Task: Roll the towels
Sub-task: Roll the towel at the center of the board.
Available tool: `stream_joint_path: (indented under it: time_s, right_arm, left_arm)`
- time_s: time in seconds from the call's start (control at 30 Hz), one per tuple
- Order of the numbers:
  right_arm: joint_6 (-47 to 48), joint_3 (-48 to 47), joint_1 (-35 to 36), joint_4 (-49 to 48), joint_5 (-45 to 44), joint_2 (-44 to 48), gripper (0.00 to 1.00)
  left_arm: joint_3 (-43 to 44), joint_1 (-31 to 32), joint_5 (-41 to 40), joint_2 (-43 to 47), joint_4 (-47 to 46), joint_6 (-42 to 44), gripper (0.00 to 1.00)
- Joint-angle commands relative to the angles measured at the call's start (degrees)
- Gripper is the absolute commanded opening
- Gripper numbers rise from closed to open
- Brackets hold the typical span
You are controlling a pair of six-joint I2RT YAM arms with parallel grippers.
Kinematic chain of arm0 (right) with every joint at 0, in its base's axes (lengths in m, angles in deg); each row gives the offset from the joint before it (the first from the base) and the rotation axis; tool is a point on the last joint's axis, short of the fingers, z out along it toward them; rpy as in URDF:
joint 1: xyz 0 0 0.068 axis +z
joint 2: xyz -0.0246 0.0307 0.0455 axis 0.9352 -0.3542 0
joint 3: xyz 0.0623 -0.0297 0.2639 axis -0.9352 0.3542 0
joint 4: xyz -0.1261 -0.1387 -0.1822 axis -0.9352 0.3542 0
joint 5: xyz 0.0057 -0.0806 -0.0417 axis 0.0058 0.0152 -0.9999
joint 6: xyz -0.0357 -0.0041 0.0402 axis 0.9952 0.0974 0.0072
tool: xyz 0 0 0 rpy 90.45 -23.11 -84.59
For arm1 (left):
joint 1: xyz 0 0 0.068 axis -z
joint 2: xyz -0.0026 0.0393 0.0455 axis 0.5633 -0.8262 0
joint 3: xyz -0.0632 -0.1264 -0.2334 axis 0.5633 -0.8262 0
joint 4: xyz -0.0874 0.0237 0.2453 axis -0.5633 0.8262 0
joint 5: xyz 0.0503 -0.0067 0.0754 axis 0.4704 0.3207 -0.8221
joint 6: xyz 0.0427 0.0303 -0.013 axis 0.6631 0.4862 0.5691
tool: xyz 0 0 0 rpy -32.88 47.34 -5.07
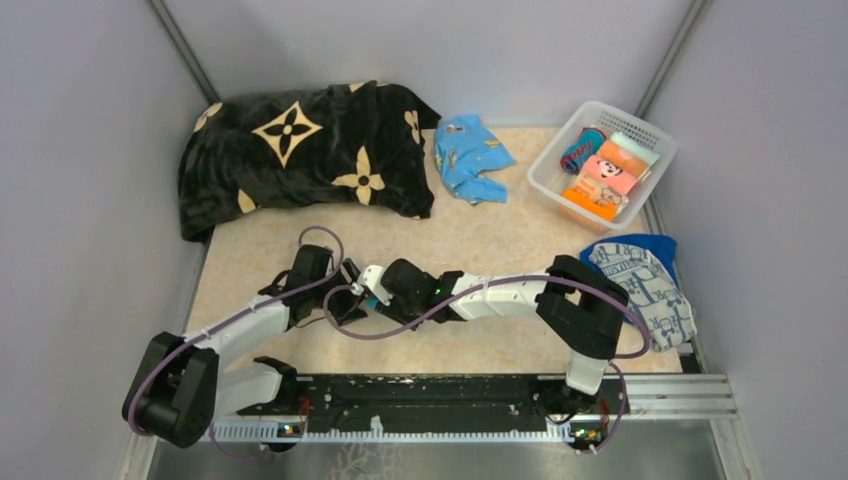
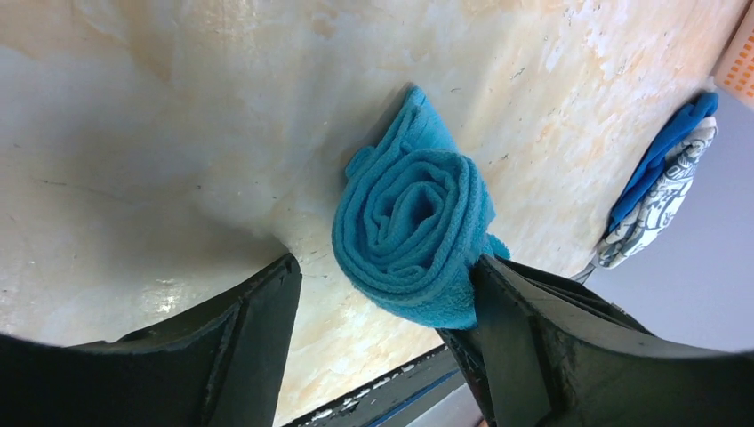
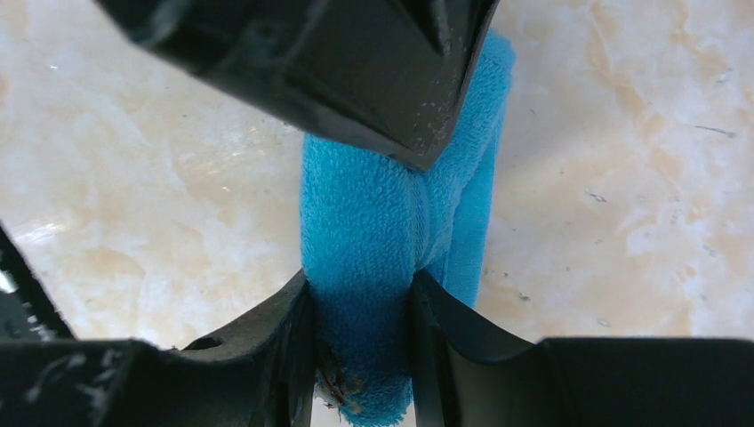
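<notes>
A small turquoise towel (image 2: 409,227), rolled into a tight spiral, hangs just above the tabletop between both grippers. My right gripper (image 3: 360,280) is shut on the roll, one finger pressed into each side. My left gripper (image 2: 387,267) stands open around the roll's end. Its right finger (image 2: 516,329) touches the cloth, and its left finger (image 2: 258,329) is well clear. In the top view the two grippers meet at the table's near middle (image 1: 355,288), hiding the roll. The white towel with dark-blue print (image 1: 650,290) lies on the royal-blue towel (image 1: 640,245) at the right edge.
A black blanket with cream flowers (image 1: 300,150) fills the far left. A light-blue printed cloth (image 1: 470,155) lies beside it. A white basket (image 1: 560,145) with rolled cloths stands at the far right. The arms' mounting rail (image 1: 440,395) runs along the near edge.
</notes>
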Motion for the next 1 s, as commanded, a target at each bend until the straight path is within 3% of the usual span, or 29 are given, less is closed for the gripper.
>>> stream_joint_path:
  time_s: [0.0, 0.2, 0.33, 0.47, 0.63, 0.97]
  right_arm:
    - [-3.87, 0.12, -2.7, 4.39, 16.68, -1.12, 0.26]
    - [-7.76, -0.52, -6.01, 3.07, 23.69, -3.59, 0.25]
    - [-9.2, -0.95, -6.33, 2.73, 23.0, -4.67, 0.26]
    - [-9.17, -1.26, -6.0, 3.34, 17.23, -3.64, 0.35]
    - [-6.85, -3.31, -3.44, 4.89, 5.84, -2.33, 0.53]
    - [-2.5, -9.2, 3.26, 7.57, -7.59, -5.51, 0.62]
  left_arm:
    - [1.19, 0.11, -2.99, -0.64, 3.57, 2.23, 0.77]
    - [2.14, 0.11, -2.56, -6.63, -0.01, 2.19, 0.7]
    - [2.78, 0.09, -1.97, -10.95, -1.28, 2.58, 0.58]
    - [2.85, 0.11, -2.13, -12.88, -1.24, 2.97, 0.5]
    - [3.08, 0.12, -3.01, -13.83, 0.48, 3.75, 0.43]
    - [4.33, 0.17, -3.87, -15.77, 2.81, 5.2, 0.44]
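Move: The blue towel roll's middle is about 4 cm right of the left hand, 1 cm back and 1 cm down; its left end sits just beyond the open left fingers. From the right hand, already pinching the other end, that middle is some 3 cm left and 1 cm ahead. The black blanket's middle is roughly 28 cm ahead and 9 cm left of the left hand; the patterned blue cloth is about 25 cm ahead and 21 cm right of the left hand. Keep the right pinch on the towel roll and turn that wrist some 20 degrees, fingertips swinging back towards the base. Meanwhile bring the left gripper about 2 cm forward, slightly right and down over the roll's left end, and close on it. Then open the right fingers around their end and swing that wrist back again. ##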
